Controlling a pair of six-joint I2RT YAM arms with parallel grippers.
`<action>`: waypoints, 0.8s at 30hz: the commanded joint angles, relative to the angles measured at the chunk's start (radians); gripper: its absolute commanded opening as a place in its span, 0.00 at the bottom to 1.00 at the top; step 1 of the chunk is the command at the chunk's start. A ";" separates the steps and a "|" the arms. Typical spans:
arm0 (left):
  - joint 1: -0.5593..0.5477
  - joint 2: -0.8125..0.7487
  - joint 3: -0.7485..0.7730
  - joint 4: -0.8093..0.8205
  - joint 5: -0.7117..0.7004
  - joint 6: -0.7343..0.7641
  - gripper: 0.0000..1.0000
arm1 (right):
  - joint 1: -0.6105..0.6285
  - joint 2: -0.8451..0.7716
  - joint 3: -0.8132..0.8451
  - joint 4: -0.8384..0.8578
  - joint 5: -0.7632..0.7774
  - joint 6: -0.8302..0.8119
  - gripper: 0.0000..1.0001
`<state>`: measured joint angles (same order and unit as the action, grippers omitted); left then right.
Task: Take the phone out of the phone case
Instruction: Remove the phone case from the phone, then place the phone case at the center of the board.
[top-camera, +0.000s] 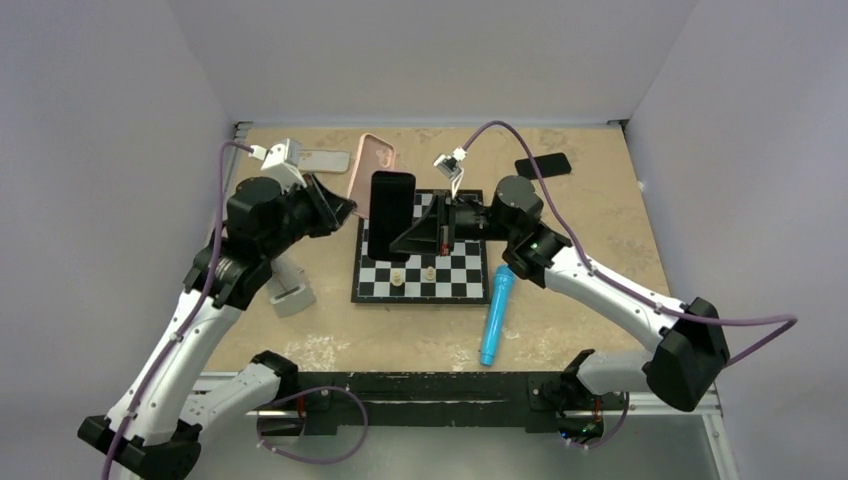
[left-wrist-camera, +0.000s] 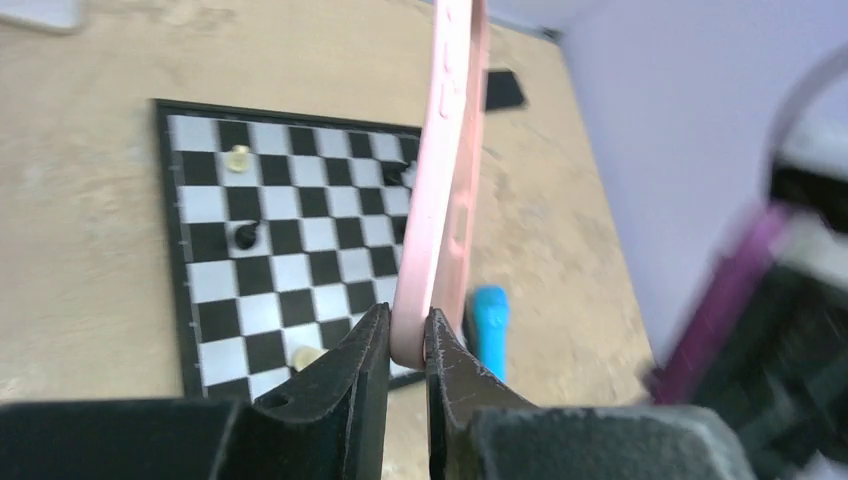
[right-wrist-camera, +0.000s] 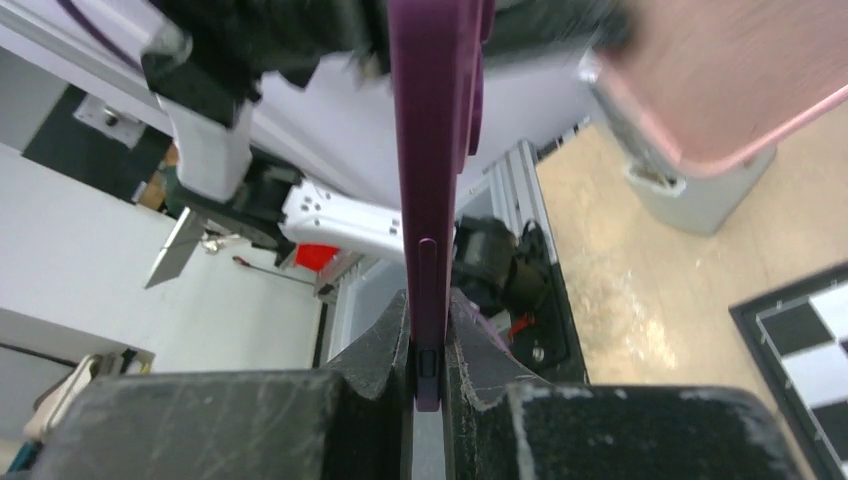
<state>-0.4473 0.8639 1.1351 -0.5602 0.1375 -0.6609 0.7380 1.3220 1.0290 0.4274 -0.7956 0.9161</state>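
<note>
My left gripper (top-camera: 345, 208) is shut on the rim of the pink phone case (top-camera: 372, 165) and holds it in the air at the board's back left. In the left wrist view the case (left-wrist-camera: 440, 180) stands edge-on, pinched between my fingertips (left-wrist-camera: 375, 335). My right gripper (top-camera: 415, 232) is shut on the dark purple phone (top-camera: 390, 215), held upright over the chessboard, apart from the case. In the right wrist view the phone (right-wrist-camera: 435, 150) rises edge-on from the shut gripper (right-wrist-camera: 428, 310), with the pink case (right-wrist-camera: 720, 80) at the upper right.
A chessboard (top-camera: 460, 285) with a few pieces lies mid-table. A blue marker (top-camera: 497, 315) lies by its right front corner. A black phone (top-camera: 543, 165) lies at the back right, a pale case (top-camera: 325, 160) at the back left, and a grey holder (top-camera: 290, 290) near the left arm.
</note>
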 joint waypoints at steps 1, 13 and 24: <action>0.025 0.072 0.009 0.088 -0.332 -0.118 0.00 | 0.023 -0.130 -0.034 -0.126 0.047 -0.125 0.00; 0.114 0.308 0.016 0.104 -0.626 -0.609 0.00 | -0.214 -0.335 -0.153 -0.276 0.119 -0.186 0.00; 0.220 0.709 0.294 -0.200 -0.776 -1.176 0.00 | -0.301 -0.411 -0.146 -0.394 0.114 -0.240 0.00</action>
<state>-0.2504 1.5154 1.3407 -0.6495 -0.5140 -1.5608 0.4530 0.9405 0.8688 0.0025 -0.6716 0.7010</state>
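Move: The left fingers hold the pink case; from them the white case on the table lies about 35 cm ahead, 15 cm left and 33 cm below, the chessboard's middle some 9 cm ahead and 12 cm right, the grey stand level ahead and 21 cm left. From the right hand, gripping the bare phone, the black phone on the table lies roughly 39 cm ahead, 37 cm right and 35 cm below; the blue microphone is 2 cm back and 21 cm right. Still pinching the already freed pink case, the left hand carries it forward about 18 cm, sinking and going left some 12 cm each, towards the white case, while its wrist swings some 70 degrees counter-clockwise and tips down. The right hand keeps hold of the phone, first easing back 2 cm, then drawing right over the chessboard, ending some 4 cm forward and turned clockwise. ##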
